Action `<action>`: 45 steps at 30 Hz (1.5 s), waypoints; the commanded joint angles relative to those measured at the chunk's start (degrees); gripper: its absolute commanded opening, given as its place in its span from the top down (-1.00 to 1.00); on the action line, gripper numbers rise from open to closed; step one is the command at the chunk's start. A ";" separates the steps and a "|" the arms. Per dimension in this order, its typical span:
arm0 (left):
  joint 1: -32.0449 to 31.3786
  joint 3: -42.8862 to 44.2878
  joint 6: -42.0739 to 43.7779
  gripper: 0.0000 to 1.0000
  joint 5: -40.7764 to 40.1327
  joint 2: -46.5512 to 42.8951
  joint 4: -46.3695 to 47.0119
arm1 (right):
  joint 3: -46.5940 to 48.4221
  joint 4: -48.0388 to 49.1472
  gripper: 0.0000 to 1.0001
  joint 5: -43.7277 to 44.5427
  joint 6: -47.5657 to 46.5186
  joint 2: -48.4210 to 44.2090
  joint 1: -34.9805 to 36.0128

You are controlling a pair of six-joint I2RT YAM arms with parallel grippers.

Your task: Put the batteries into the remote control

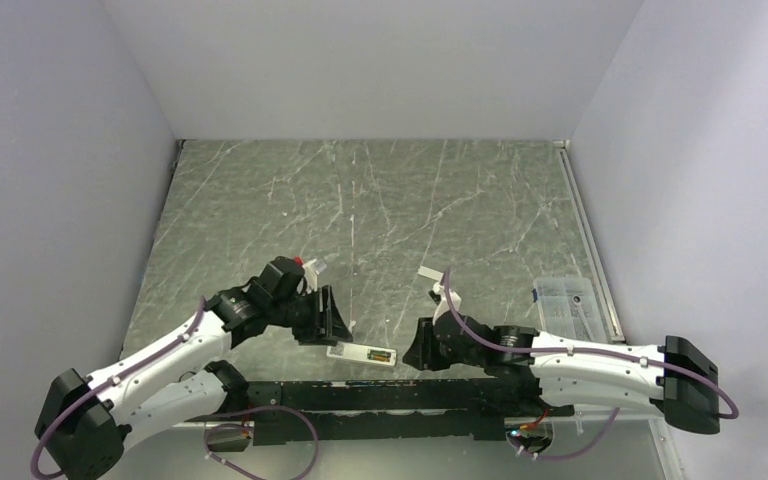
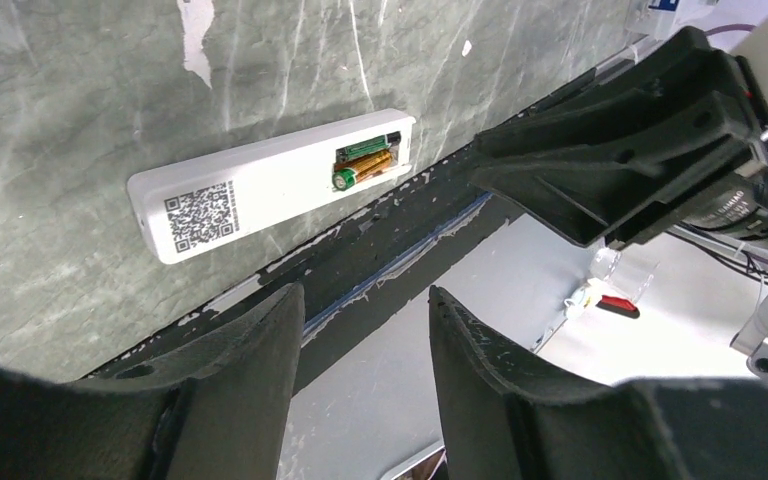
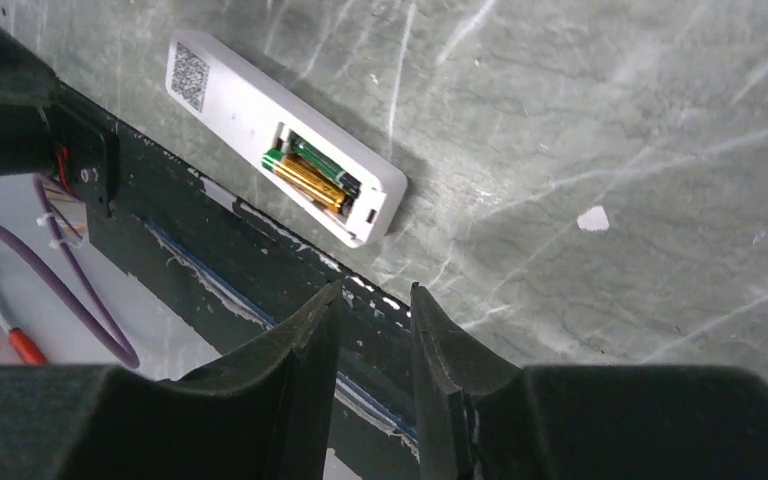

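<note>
The remote control [image 1: 363, 354] is a slim white bar lying back-up at the table's near edge, with a QR label at its left end. The batteries [image 1: 381, 356] sit side by side in the uncovered recess at its right end, one gold [image 2: 365, 168] and one green [image 3: 322, 160]. My left gripper [image 1: 332, 318] hovers just left of and behind the remote, open, with nothing between its fingers [image 2: 365, 292]. Just right of the remote, my right gripper [image 1: 418, 350] has its jaws a little apart and holds nothing [image 3: 375, 290]. Neither gripper touches the remote [image 2: 260, 185].
A small flat white cover piece [image 1: 428, 273] lies on the marble table behind the right gripper. At the far right stands a clear plastic box [image 1: 566, 303]. A black rail [image 1: 380, 395] runs along the table's near edge, right beside the remote [image 3: 250, 110].
</note>
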 commanded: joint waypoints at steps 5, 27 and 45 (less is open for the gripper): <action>-4.11 2.59 -1.06 -0.06 0.05 3.30 5.48 | -5.04 8.34 0.40 0.48 10.45 -3.01 -0.02; -12.95 6.51 -1.51 0.12 -6.13 16.69 10.33 | -10.02 19.98 0.35 3.32 17.48 1.79 -0.11; -15.61 9.08 -0.33 0.38 -10.42 21.65 8.53 | -10.07 23.45 0.35 2.48 18.30 6.82 -0.28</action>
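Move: The batteries lie loosely in the remote's open bay, roughly 9 cm to the right of my left hand, 2 cm nearer the base and 7 cm below. The remote's middle is about 5 cm to that hand's right, also 2 cm back and 7 cm down; the detached battery cover lies far off, some 21 cm right and 18 cm ahead. From my right hand, the batteries are about 7 cm left, 3 cm ahead and 4 cm down. My left hand carries its empty fingers about 6 cm to the right along above the remote towards the batteries, sinking some 4 cm, mostly later on, while the fingers narrow to a small gap and tip a little steeper. My right hand eases down about 3 cm and slightly left beside the remote's bay end, swivelling some 15 degrees clockwise, its gap unchanged. ##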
